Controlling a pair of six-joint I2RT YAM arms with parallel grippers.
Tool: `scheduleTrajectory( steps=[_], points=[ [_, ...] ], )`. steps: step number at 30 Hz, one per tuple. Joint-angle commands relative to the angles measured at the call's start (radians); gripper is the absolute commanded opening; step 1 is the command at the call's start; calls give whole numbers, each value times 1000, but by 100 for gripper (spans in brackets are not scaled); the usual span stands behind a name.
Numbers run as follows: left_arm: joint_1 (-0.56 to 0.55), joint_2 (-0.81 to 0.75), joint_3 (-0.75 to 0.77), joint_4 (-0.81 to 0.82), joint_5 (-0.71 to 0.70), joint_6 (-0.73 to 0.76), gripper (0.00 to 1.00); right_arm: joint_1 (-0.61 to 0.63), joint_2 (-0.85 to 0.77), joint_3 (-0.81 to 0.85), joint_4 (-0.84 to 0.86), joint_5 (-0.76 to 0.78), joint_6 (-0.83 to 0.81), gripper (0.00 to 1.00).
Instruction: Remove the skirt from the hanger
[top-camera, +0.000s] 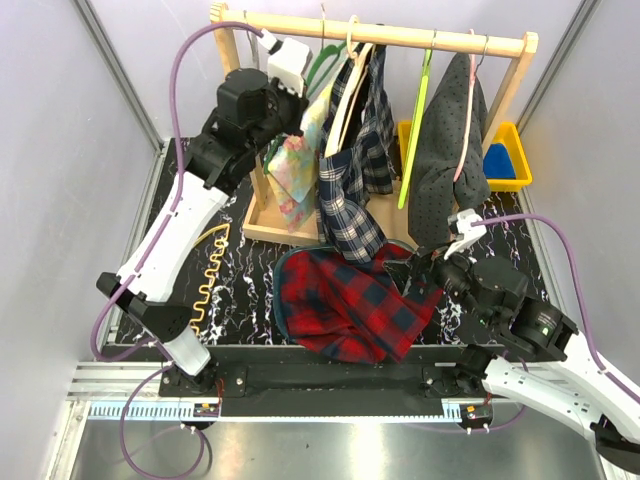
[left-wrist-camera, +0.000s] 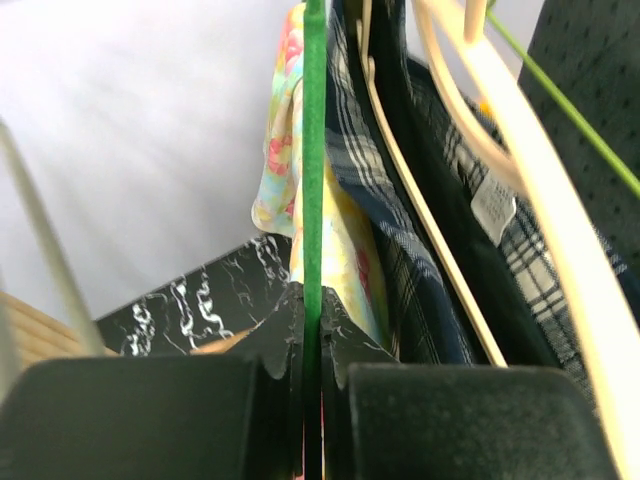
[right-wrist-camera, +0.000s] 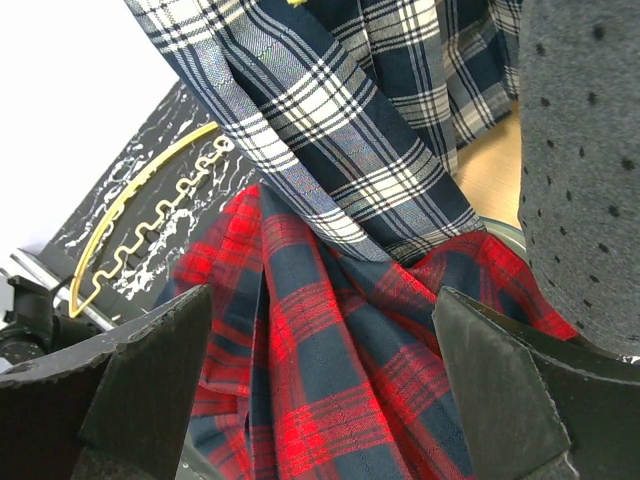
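A pastel floral skirt hangs on a green hanger at the left end of the wooden rail. My left gripper reaches up beside it. In the left wrist view the left gripper is shut on the thin green hanger, with the floral skirt just behind. My right gripper hovers low at the right, open and holding nothing. In its wrist view the right gripper stands wide over a red plaid garment.
The red plaid garment lies heaped on the table's front middle. A blue plaid shirt on wooden hangers, a lime hanger and a grey dotted garment hang on the rail. A yellow hanger lies left; a yellow bin stands back right.
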Motion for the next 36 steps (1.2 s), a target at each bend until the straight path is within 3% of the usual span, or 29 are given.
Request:
scheduleTrajectory(
  steps=[1,5,12,16,21,36],
  points=[
    [46,-67,126,133,-36,22,0,-2,28,35,43,0,-31,100],
    [59,-129,134,118,-34,16,0,-2,43,40,64,-14,-45,100],
    [60,-385,-151,43,64,54,0,-2,89,90,86,-25,-75,100],
    [63,-542,-234,-63,330,176,0,-2,140,139,104,-58,-114,100],
    [63,-688,-296,-95,470,273,0,-2,212,231,167,-74,-164,100],
    [63,-692,-201,-104,478,258,0,0,232,290,451,-144,-83,100]
  ],
)
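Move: The left hand already grips the green hanger; the floral skirt on it has its middle about 10 cm ahead, 4 cm right and 14 cm below, and its hook meets the rod some 10 cm ahead, 4 cm right and 10 cm up. The blue plaid skirt is 12 cm ahead, 10 cm right, 15 cm below. From the open right hand the floral skirt lies roughly 28 cm ahead, 18 cm left, 4 cm higher; the plaid skirt 20 cm ahead, 8 cm left, 4 cm up. Fingers still shut on the green hanger, the left hand first lifts it and eases left to free the hook from the rod, then draws quickly back towards the robot, about 24 cm in all with some 10 cm left and 8 cm up, tipping up and turning clockwise by about 20 degrees each. The right hand, fingers staying wide open, dips slightly and then climbs about 14 cm beside the hanging clothes, drifting left and tilting its fingertips up, closing on the floral skirt without visibly touching it. ##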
